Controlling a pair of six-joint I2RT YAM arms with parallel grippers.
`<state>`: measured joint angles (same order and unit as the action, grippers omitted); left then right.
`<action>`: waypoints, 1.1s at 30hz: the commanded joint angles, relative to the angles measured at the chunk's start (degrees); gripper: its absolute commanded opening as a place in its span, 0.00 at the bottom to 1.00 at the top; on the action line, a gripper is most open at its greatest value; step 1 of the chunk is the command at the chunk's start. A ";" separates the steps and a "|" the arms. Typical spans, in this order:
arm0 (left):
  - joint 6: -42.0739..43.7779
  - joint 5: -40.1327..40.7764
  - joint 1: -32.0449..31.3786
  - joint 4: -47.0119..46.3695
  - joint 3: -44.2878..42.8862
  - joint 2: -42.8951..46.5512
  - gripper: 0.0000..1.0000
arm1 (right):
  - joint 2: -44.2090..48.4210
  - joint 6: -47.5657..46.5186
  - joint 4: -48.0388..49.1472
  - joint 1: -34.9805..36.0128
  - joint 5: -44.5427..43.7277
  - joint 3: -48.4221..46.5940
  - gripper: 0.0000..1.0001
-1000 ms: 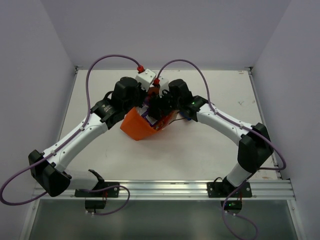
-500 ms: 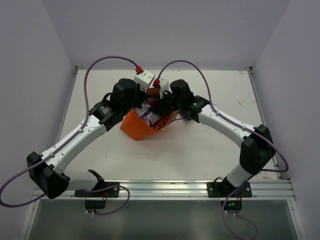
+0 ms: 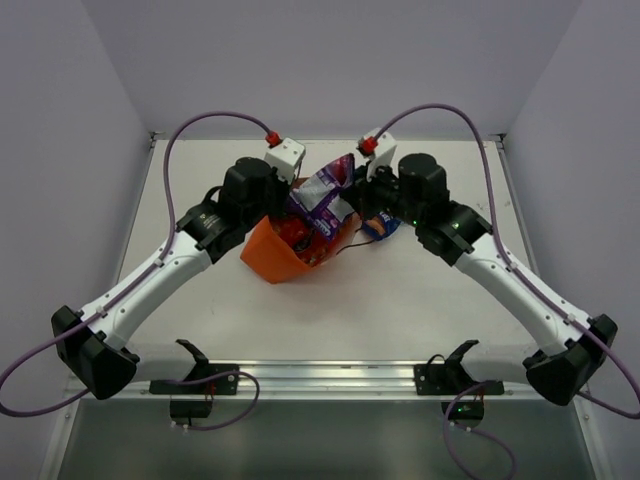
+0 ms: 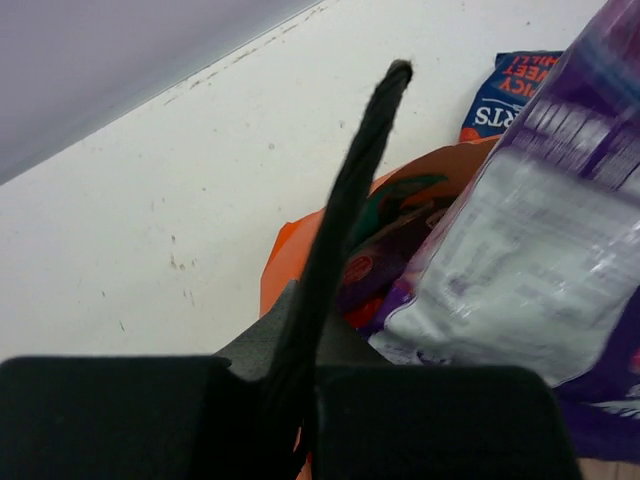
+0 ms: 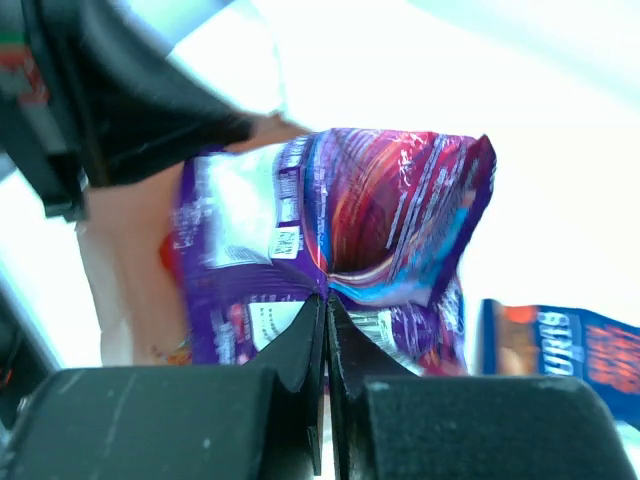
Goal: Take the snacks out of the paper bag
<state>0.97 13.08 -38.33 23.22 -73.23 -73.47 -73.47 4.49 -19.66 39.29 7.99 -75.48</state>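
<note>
The orange paper bag lies on the table between the arms, its mouth facing up. My left gripper is shut on the bag's rim. A purple packet hangs above the bag's mouth, pinched at its edge by my shut right gripper. More snacks stay inside the bag: a teal one and a red one. A blue-and-red packet lies on the table to the right of the bag.
White walls close the table in at the back and on both sides. A metal rail runs along the near edge. Purple cables arch over both arms.
My right gripper closed inside the bag, then rose and drew back to the right with the purple packet in it. The left gripper has kept its hold on the bag.
</note>
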 commanded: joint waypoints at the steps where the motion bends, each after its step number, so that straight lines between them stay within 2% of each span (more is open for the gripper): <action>1: -3.26 -1.39 -0.43 -6.61 -2.18 4.30 0.00 | 6.30 2.36 4.80 -3.16 -6.66 1.90 0.00; 6: -3.52 -2.27 -0.43 -6.44 -1.21 4.83 0.00 | 13.61 8.77 8.23 -13.52 -6.58 8.24 0.00; 11: -3.43 -3.68 -0.43 -6.35 -0.69 5.27 0.00 | 14.85 12.64 8.50 -25.02 -9.73 13.07 0.00; 14: -2.99 -4.12 -0.43 -7.22 0.10 5.97 0.00 | 12.13 17.99 9.37 -32.59 -12.55 16.06 0.00; 18: -2.47 -4.55 -0.43 -7.31 0.63 6.32 0.00 | 2.58 25.90 11.13 -41.46 -11.43 18.70 0.00; 24: -2.20 -5.26 -0.43 -7.75 0.99 6.67 0.00 | -10.27 29.60 10.61 -46.58 -8.34 18.18 0.00; 27: -1.94 -5.70 -0.43 -7.75 1.16 6.59 0.00 | -13.10 29.79 8.42 -47.02 -8.34 17.30 0.24; 28: -1.59 -5.61 -0.43 -7.75 1.34 6.67 0.00 | -12.23 29.35 6.93 -46.94 -7.56 16.78 0.44; 31: -1.24 -5.26 -0.43 -7.84 1.51 6.59 0.00 | -8.11 27.51 4.64 -45.28 -3.87 15.72 0.69; 33: -1.24 -5.26 -0.43 -7.84 1.60 6.41 0.00 | -1.96 24.52 4.37 -42.99 -1.93 15.19 0.74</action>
<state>-0.80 8.93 -38.33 24.38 -71.33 -70.46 -84.53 31.64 -15.49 -6.55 1.65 -56.80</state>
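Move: The right hand holds the purple snack pack up beside the paper bag's mouth. Its clear patch of table lies about 31 cm to the right, 9 cm farther out and some 31 cm below. The blue Burts bag lies roughly 15 cm right, 14 cm ahead and 31 cm below; the paper bag's middle is about 13 cm left, 2 cm back and 20 cm lower. From the left hand that patch is some 48 cm right, 6 cm ahead and 28 cm down. Sweeping fast to the right, about 30 cm in one arc, the right hand carries the pinched purple pack away from the paper bag and past the Burts bag, reaching forward some 10 cm and, after a slight rise, sinking towards the table. The wrist swings clockwise and tips down; low over the patch the fingers open and let go, then begin to lift. The left hand keeps its grip on the paper bag's rim, easing back 2 cm. ##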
